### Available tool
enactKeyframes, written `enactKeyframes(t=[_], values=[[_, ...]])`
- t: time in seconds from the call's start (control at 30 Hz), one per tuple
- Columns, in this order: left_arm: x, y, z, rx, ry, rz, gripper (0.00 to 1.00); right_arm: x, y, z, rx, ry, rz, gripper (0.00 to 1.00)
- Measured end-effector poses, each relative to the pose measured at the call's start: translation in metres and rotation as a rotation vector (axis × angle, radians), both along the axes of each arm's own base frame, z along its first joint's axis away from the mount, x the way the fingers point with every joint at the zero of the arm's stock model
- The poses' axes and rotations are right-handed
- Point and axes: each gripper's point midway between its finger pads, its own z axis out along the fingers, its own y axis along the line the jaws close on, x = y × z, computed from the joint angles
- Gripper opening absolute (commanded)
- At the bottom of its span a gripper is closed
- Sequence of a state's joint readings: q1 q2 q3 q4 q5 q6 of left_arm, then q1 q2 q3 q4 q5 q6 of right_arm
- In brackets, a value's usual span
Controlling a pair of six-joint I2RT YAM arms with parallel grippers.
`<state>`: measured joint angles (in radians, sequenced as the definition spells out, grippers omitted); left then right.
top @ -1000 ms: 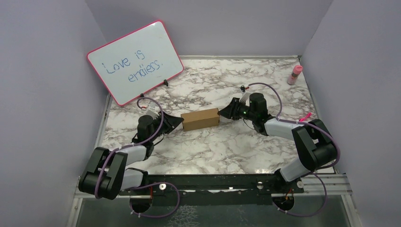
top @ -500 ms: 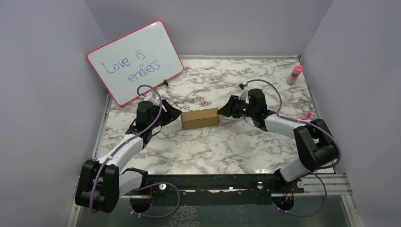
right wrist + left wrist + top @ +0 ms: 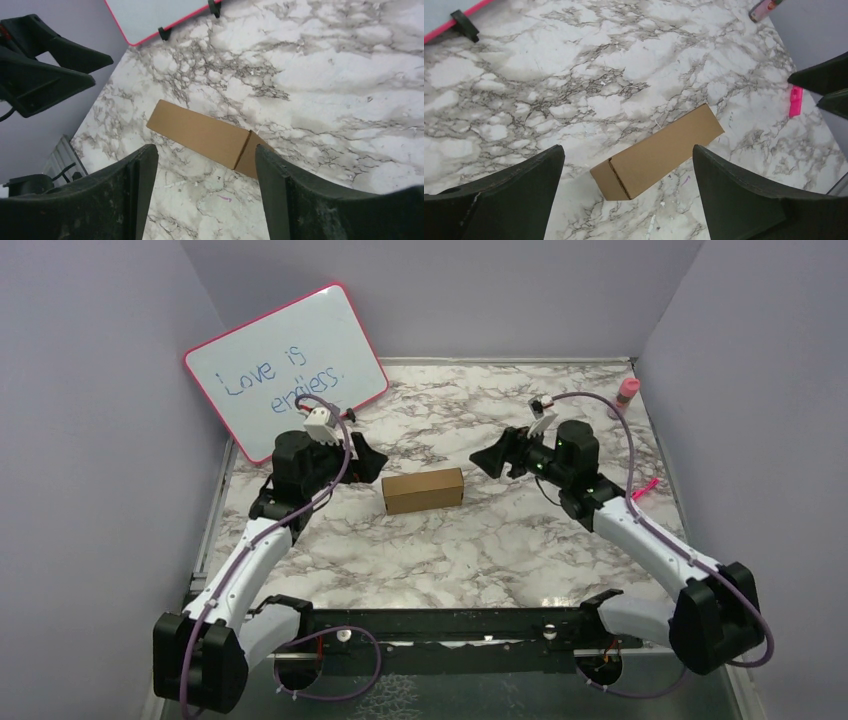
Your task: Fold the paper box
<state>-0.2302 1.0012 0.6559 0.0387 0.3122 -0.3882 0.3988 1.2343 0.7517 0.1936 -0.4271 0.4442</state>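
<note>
The paper box [image 3: 423, 490] is a closed brown carton lying flat on the marble table [image 3: 480, 550], long side running left to right. My left gripper [image 3: 367, 457] hovers above and to the left of its left end, open and empty. My right gripper [image 3: 492, 458] hovers off the right end, also open and empty. The left wrist view looks down on the box [image 3: 659, 150], which lies below the gap between the spread fingers of the left gripper [image 3: 628, 150]. The right wrist view shows the box [image 3: 200, 132] beyond the right gripper [image 3: 206, 148], untouched.
A pink-framed whiteboard [image 3: 287, 372] with handwriting leans at the back left. By the right wall stands a pink bottle [image 3: 625, 397], and nearer lies a small pink object [image 3: 645, 486]. Lavender walls enclose the table on three sides.
Both grippers were at the box's ends a second ago. They have opened, lifted and drawn back from it. The box stays where it was.
</note>
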Motion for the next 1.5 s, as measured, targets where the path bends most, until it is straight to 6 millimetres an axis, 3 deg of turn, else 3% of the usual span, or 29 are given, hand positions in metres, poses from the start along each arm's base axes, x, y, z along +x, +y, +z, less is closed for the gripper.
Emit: enactKeyframes(t=[0.13,0.2,0.33,0.53,0.7,1.17,1.27,1.5], values=[[0.000,-0.011,0.007,0.111,-0.036,-0.122,0.99,-0.010,-0.017,0.037,0.001,-0.136,-0.054,0.89],[-0.001,-0.023,0.007,0.182,-0.053,-0.189,0.99,-0.017,-0.027,0.056,0.006,-0.212,-0.089,0.99],[-0.007,-0.052,0.007,0.336,-0.103,-0.320,0.99,-0.027,-0.047,0.076,0.024,-0.295,-0.177,1.00],[0.001,-0.083,0.002,0.478,-0.128,-0.434,0.99,-0.042,-0.072,0.066,0.030,-0.330,-0.280,1.00],[0.003,-0.096,-0.018,0.582,-0.087,-0.524,0.99,-0.043,-0.085,0.067,0.025,-0.354,-0.346,1.00],[0.000,-0.124,-0.081,0.728,0.032,-0.791,0.98,-0.039,-0.089,0.064,0.009,-0.353,-0.373,1.00],[0.002,-0.129,-0.093,0.748,0.062,-0.826,0.92,-0.038,-0.089,0.062,0.005,-0.346,-0.373,1.00],[0.003,-0.131,-0.115,0.821,0.122,-0.858,0.63,-0.037,-0.088,0.059,-0.001,-0.338,-0.372,1.00]])
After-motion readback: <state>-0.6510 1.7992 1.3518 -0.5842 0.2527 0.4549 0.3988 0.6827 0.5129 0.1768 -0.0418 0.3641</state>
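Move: To the left hand's right by about 12 cm, roughly 1 cm nearer the base and some 13 cm lower, lies the closed paper box. The whiteboard's near black clip stands about 18 cm ahead and 6 cm left of this hand, and its other clip about 11 cm ahead and 17 cm left, both near table level. For the right hand, the box is about 12 cm left, 1 cm back and 13 cm below. Sweeping right, then sinking over the paper box, the left hand goes about 13 cm across and 11 cm down, its fingers swinging from forward-right to steeply down. Its wide-open fingers straddle the box's long sides and begin to close. Meanwhile the right hand backs off from the box, about 9 cm right with a rise and some retreat, opening fully and tilting up. ##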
